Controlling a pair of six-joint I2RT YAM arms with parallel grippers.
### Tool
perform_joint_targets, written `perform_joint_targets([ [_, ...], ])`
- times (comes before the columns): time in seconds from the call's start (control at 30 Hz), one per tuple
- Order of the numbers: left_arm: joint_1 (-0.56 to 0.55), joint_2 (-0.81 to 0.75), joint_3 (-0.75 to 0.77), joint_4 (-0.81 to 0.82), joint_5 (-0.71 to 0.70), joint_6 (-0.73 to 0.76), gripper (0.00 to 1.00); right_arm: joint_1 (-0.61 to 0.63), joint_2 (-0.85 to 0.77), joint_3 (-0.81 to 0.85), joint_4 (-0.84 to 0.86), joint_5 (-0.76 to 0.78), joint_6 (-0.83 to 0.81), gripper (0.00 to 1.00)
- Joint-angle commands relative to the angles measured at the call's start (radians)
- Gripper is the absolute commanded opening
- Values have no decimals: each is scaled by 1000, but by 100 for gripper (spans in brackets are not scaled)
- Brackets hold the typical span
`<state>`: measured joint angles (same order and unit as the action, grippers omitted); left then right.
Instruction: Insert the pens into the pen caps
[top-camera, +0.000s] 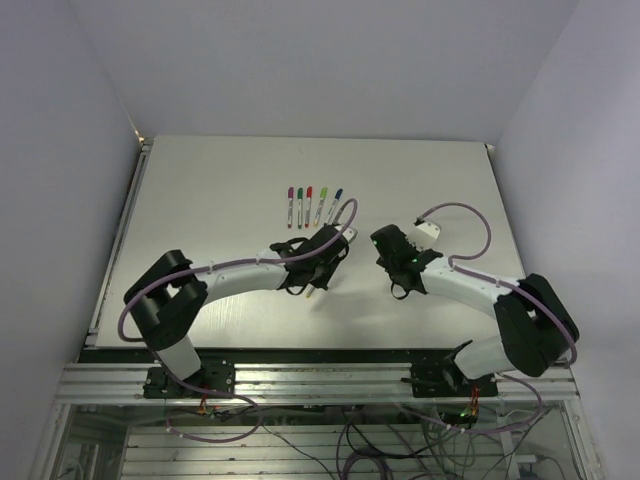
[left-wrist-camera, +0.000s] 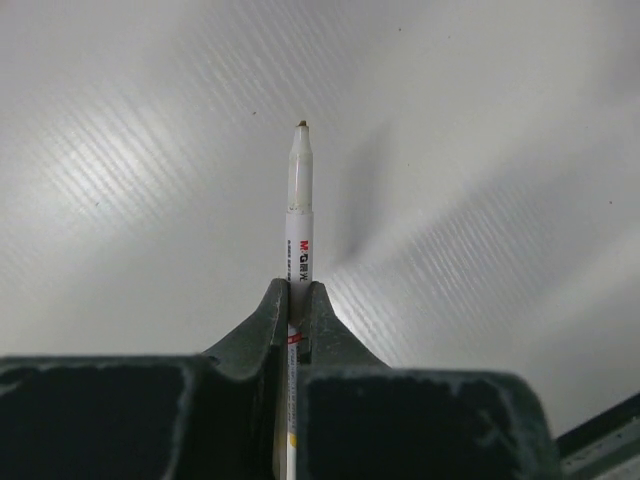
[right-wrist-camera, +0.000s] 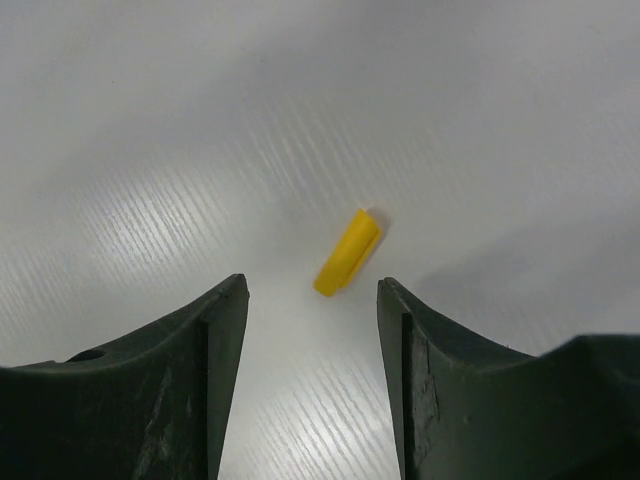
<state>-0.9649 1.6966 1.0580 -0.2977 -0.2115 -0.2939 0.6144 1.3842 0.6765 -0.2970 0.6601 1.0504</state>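
My left gripper (left-wrist-camera: 297, 290) is shut on a white pen (left-wrist-camera: 299, 200). The pen sticks straight out past the fingertips, its bare dark tip pointing away over the table. In the top view this gripper (top-camera: 312, 285) hangs near the table's middle. A small yellow pen cap (right-wrist-camera: 347, 252) lies on its side on the table, tilted. It sits just ahead of my right gripper (right-wrist-camera: 312, 285), whose jaws stand open and empty on either side. From above, the right gripper (top-camera: 384, 248) covers that cap.
Several pens with coloured ends (top-camera: 312, 205) lie side by side in a row behind the two grippers. The white table (top-camera: 200, 200) stretches to a wall at the back, and its metal frame rail (top-camera: 320, 380) runs along the near edge.
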Motion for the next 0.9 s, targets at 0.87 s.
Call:
perform_joint_targets([
  [0.87,85,-141,-126,80,93,-34,7,-75,220,66,13,-84,-14,26],
])
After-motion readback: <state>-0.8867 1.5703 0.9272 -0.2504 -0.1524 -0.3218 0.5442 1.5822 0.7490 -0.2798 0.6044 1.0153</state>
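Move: The yellow cap lies on the table about 2 cm ahead of the right hand, 1 cm to its right and some 4 cm below. The nearest finished pens are the blue-capped one, roughly 17 cm ahead, 14 cm left and 4 cm below the right hand, and the lime-capped one, 3 cm farther left. From the left hand, already holding the bare pen, the cap is about 6 cm ahead, 18 cm right and 4 cm below. Downward by nearly 4 cm, with a slight push forward and a tip of about 7 degrees steeper, the right hand sinks onto the yellow cap; its half-open fingers start to draw in late, one to each side of the cap. Meanwhile the left hand keeps its grip on the pen and carries it some 3 cm to the left, away from the cap, barely above its starting height. ##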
